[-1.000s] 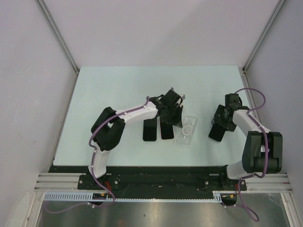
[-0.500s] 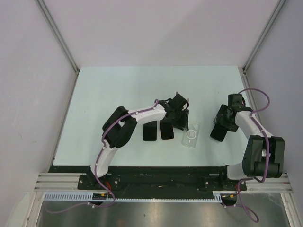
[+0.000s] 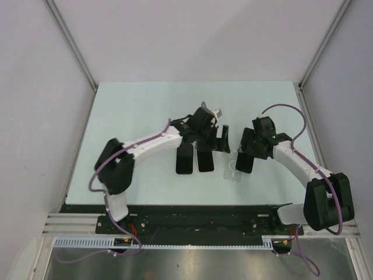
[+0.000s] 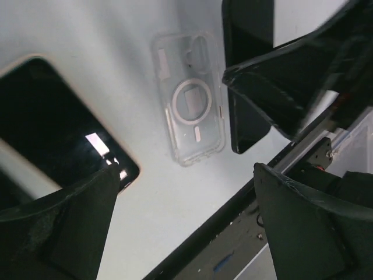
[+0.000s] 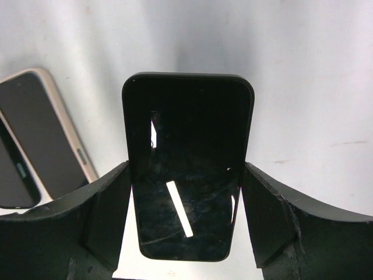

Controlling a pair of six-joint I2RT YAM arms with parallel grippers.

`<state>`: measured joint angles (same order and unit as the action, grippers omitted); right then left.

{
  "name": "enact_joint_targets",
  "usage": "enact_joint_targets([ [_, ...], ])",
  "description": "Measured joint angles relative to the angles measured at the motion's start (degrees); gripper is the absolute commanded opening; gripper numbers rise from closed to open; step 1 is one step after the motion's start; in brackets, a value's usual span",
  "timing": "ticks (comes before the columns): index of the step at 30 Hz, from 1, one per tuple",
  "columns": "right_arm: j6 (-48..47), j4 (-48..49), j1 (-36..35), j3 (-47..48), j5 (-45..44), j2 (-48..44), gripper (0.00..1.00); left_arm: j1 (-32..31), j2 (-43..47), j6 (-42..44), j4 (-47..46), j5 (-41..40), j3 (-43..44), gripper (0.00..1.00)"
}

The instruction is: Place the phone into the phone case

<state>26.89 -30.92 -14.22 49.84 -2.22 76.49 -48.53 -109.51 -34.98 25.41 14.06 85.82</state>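
The clear phone case (image 3: 232, 171) (image 4: 189, 108) lies flat on the pale table with nothing in it. My right gripper (image 3: 247, 153) (image 5: 186, 217) is shut on the long sides of a black phone (image 3: 243, 164) (image 5: 187, 169). It holds the phone screen-up just right of the case, and the phone's left edge overlaps the case in the top view. My left gripper (image 3: 217, 140) (image 4: 186, 227) hovers open above and behind the case, with nothing between its fingers (image 4: 58, 233).
Two other phones lie side by side left of the case: a black one (image 3: 184, 161) and one in a beige case (image 3: 205, 160) (image 5: 49, 137) (image 4: 58, 125). The table's black front edge (image 4: 233, 204) runs close below the case.
My left gripper has opened, come off the clear case and drawn back. The right arm has swung left, carrying the black phone from the right side to the case.
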Motion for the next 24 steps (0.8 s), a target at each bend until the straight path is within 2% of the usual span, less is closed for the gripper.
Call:
enact_joint_targets([
  [5, 3.87, 2.54, -8.24, 0.00, -3.76, 0.46, 0.38, 5.35, 15.21, 2.58, 0.61, -3.04, -7.61, 1.00],
  [9, 5.84, 3.78, -12.81, 0.00, -7.76, 1.92, 0.39, 10.05, 22.34, 6.82, 3.50, -6.23, -10.34, 1.00],
  [14, 8.24, 3.91, -14.40, 0.00, -12.24, 4.42, 0.40, 11.21, 26.95, 12.26, 7.10, -13.77, -14.03, 1.00],
  [24, 11.06, 3.98, -17.18, 0.00, -17.33, 6.56, 0.41, 11.17, 28.41, 17.64, 10.69, -15.58, -16.74, 0.99],
])
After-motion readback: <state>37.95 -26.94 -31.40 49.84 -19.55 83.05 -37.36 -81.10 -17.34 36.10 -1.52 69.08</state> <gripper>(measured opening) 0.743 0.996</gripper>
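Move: The clear case lies about 6 cm to the left of my right hand, some 2 cm back and 5 cm below the phone I hold there. On the table, the pink-cased phone is about 20 cm to that hand's left and 2 cm ahead, the black phone 30 cm left and 1 cm ahead. From my empty left hand, the case is some 6 cm right, 5 cm back and 8 cm down. I carry the gripped phone about 5 cm left until it is over the clear case. Then I stop sideways and sink some 2 cm towards it, rolling the phone's left side down around 10 degrees. My left hand, already open, clears out about 18 cm left, away from the case, rising some 8 cm before dipping, its fingers swinging from pointing right to more forward. ##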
